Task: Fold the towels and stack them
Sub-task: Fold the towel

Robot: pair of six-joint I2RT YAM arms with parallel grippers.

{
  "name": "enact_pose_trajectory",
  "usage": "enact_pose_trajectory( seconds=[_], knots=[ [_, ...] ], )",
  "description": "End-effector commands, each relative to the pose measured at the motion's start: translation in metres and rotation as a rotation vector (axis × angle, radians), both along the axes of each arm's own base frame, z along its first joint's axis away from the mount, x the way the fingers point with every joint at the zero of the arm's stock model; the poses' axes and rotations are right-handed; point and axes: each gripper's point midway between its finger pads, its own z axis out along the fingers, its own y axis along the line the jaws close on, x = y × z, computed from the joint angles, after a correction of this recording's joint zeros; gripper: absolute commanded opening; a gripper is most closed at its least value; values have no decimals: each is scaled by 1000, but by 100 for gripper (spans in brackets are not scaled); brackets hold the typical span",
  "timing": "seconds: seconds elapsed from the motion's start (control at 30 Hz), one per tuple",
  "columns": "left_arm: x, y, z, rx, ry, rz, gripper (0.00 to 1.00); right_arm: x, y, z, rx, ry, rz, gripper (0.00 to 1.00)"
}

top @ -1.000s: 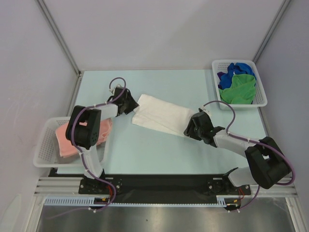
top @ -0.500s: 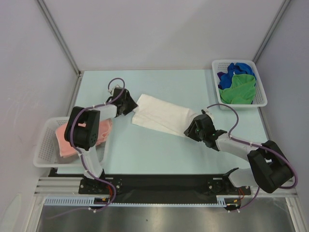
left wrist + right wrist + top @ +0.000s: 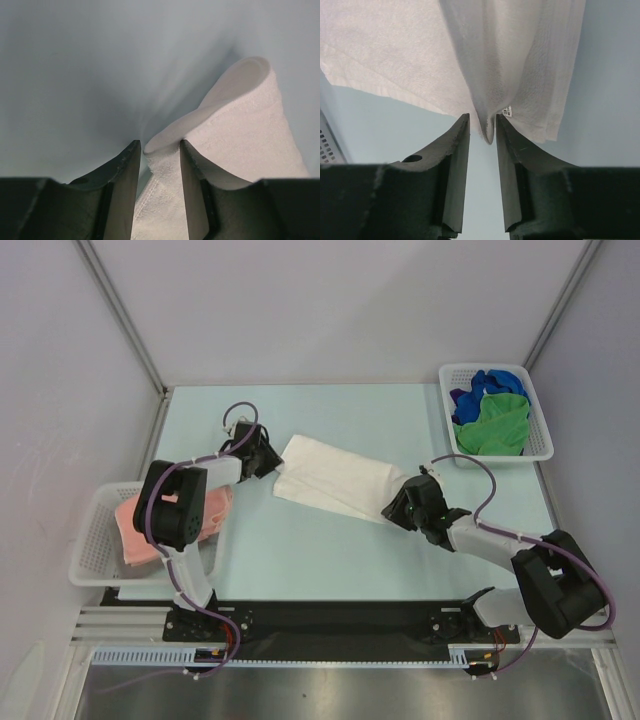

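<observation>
A white towel (image 3: 330,478), folded into a long strip, lies slantwise on the table's middle. My left gripper (image 3: 272,462) is at its left end. In the left wrist view a raised corner of the towel (image 3: 240,120) sits between the jaws of the left gripper (image 3: 160,145), against the right finger, with a gap at the left finger. My right gripper (image 3: 395,502) is at the strip's right end. In the right wrist view a pinched-up fold of the towel (image 3: 510,50), beside its small tag (image 3: 507,111), hangs between the fingertips of the right gripper (image 3: 482,117), which are narrowly apart.
A white lattice basket (image 3: 90,530) at the left edge holds a salmon pink towel (image 3: 150,525). Another basket (image 3: 543,430) at the back right holds a green towel (image 3: 495,425) and a blue towel (image 3: 500,382). Grey walls stand around the table.
Both grippers' jaws have narrowed around the white towel's ends. The right arm has crept slightly to the right; the towel itself has barely shifted.
</observation>
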Motion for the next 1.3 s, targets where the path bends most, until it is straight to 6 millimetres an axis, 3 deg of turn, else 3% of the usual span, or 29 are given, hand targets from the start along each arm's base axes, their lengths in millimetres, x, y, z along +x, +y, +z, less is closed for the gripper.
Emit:
enact_pose_trajectory(
  seconds=[0.0,0.33,0.5,0.57,0.67,0.97,1.0,1.07,1.27],
  knots=[
    [-3,3,-4,-3,9,3,42,3,2,0,24,-18,-16,34],
    [-7,-3,-14,-30,26,-20,29,0,7,-12,52,4,-14,36],
    [-1,-4,-7,-52,8,-30,15,3,2,-1,51,-20,-29,29],
    [2,-5,-3,-66,1,-38,10,6,-1,7,57,-36,-38,18],
    [11,-10,9,-90,-23,-71,3,15,-7,22,62,-63,-47,0],
    [45,-23,64,-146,-134,-145,0,57,-34,64,65,-130,-70,0],
    [50,-27,72,-156,-151,-157,0,67,-35,79,71,-162,-70,0],
    [56,-31,79,-168,-164,-168,0,74,-44,80,52,-152,-81,0],
    [70,-37,107,-194,-223,-184,0,105,-57,116,50,-219,-83,0]
  ],
)
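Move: Just under the left fingertips, about 1 cm to their right and 1 cm down, lies the left end of the white towel's upper-layer near edge. Its far-left corner is some 10 cm ahead of the left hand and 3 cm right; the pink towel lies about 17 cm back, 20 cm left. The same edge's right end sits between the right hand's open fingers, some 2 cm below, the white tag about 2 cm ahead and 1 cm right. Closing on the two ends of the white towel's upper edge, the right hand first dips about 1.5 cm while the left barely sinks; both shut and pinch the cloth. Then they lift together, up and forward with some drift to the right, the right hand going farther (about 9 cm each up and forward), the left rising about 9 cm and reaching 6 cm ahead; both hands tip upward some 10 degrees. ##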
